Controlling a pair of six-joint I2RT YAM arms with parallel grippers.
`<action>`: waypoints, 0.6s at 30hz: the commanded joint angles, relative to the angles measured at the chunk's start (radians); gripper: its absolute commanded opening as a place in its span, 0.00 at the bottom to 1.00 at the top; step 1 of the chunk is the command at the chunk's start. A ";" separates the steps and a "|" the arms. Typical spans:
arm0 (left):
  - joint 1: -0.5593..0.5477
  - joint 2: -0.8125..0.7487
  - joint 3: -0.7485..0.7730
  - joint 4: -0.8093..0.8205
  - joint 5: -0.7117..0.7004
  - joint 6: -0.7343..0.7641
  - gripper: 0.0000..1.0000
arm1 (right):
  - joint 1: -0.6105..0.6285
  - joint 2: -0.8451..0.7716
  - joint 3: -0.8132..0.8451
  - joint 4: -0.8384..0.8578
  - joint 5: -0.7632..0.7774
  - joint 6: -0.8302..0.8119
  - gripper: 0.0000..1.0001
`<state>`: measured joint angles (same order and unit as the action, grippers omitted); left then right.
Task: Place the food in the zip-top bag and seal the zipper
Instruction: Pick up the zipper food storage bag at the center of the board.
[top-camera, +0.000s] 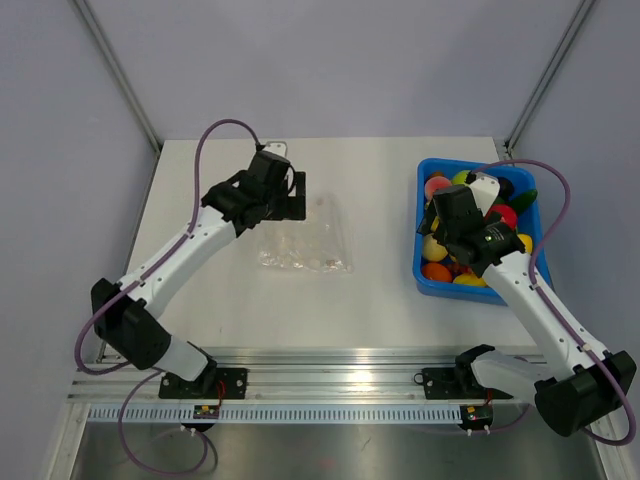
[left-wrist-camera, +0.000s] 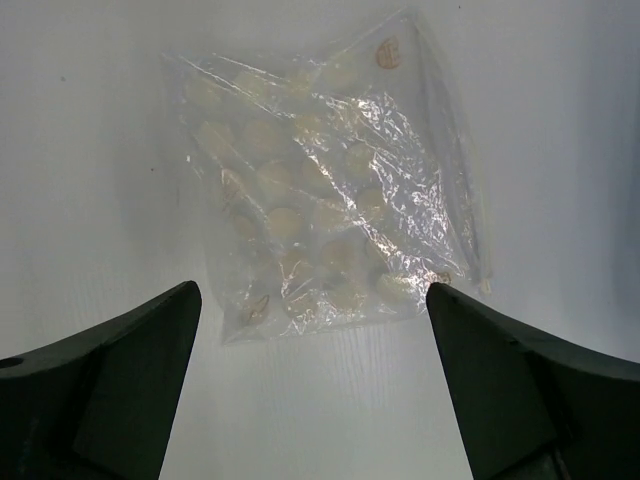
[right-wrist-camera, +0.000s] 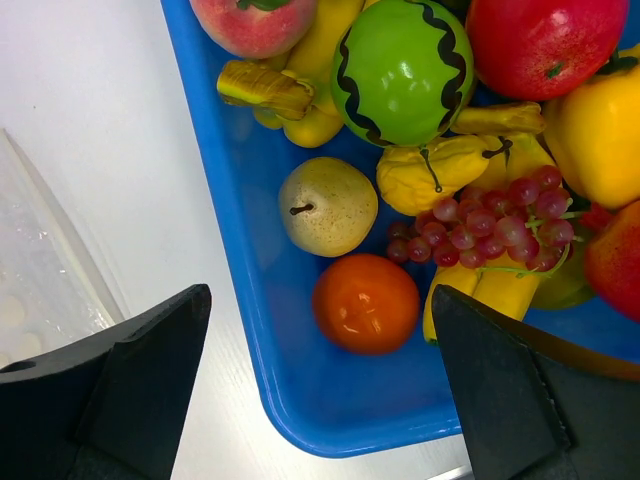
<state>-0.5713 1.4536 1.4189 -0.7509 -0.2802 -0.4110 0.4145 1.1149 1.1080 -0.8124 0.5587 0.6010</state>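
The clear crinkly zip-top bag (top-camera: 305, 238) lies flat on the white table. In the left wrist view the bag (left-wrist-camera: 320, 200) fills the middle, with a thin strip (left-wrist-camera: 470, 215) along its right edge. My left gripper (top-camera: 289, 198) is open and empty, hovering just behind the bag; its jaws stand wide apart (left-wrist-camera: 312, 360). The food fills the blue bin (top-camera: 422, 268): an orange round fruit (right-wrist-camera: 366, 303), a pale pear (right-wrist-camera: 327, 206), a green striped melon (right-wrist-camera: 403, 70), red grapes (right-wrist-camera: 490, 220). My right gripper (top-camera: 445, 240) is open and empty above the bin's near-left corner (right-wrist-camera: 320, 320).
More toy food lies in the bin: a red apple (right-wrist-camera: 540, 40), a yellow pepper (right-wrist-camera: 600, 120), a peach (right-wrist-camera: 255, 20), bananas (right-wrist-camera: 480, 290). The bin wall (right-wrist-camera: 215, 200) runs between the food and the bag's edge (right-wrist-camera: 40, 280). A metal rail (top-camera: 330, 370) borders the table's near edge.
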 joint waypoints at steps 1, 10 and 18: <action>-0.044 0.060 0.101 -0.030 -0.091 0.009 0.99 | 0.007 0.003 -0.006 0.002 0.040 0.020 1.00; -0.185 0.295 0.340 -0.153 -0.254 -0.009 0.99 | 0.007 -0.050 -0.040 0.047 -0.043 -0.032 0.99; -0.214 0.413 0.380 -0.057 -0.134 -0.045 0.99 | 0.009 -0.156 -0.096 0.073 -0.098 -0.017 0.99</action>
<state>-0.7795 1.8149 1.7252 -0.8536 -0.4389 -0.4301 0.4156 0.9993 1.0252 -0.7780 0.4797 0.5770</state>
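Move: The food storage bag lies flat on the table under the left hand, its middle about 5 cm ahead, 2 cm to the right and some 16 cm below; its zip edge is the right-hand side. From the same hand, the blue bin's middle is about 37 cm right and 5 cm ahead, and the pear in it about 28 cm right and 2 cm back. From the right hand, the bag is roughly 25 cm left, 8 cm ahead and 16 cm below. The left hand sweeps about 9 cm to the right across and above the bag towards its zip edge, fingers wide open, at first almost level and then sinking some 3 cm over the last third, while the wrist rolls about 10 degrees so that its left side rises. It touches nothing yet; the right hand, also open, only eases back a centimetre or two over the bin's near-left part. ##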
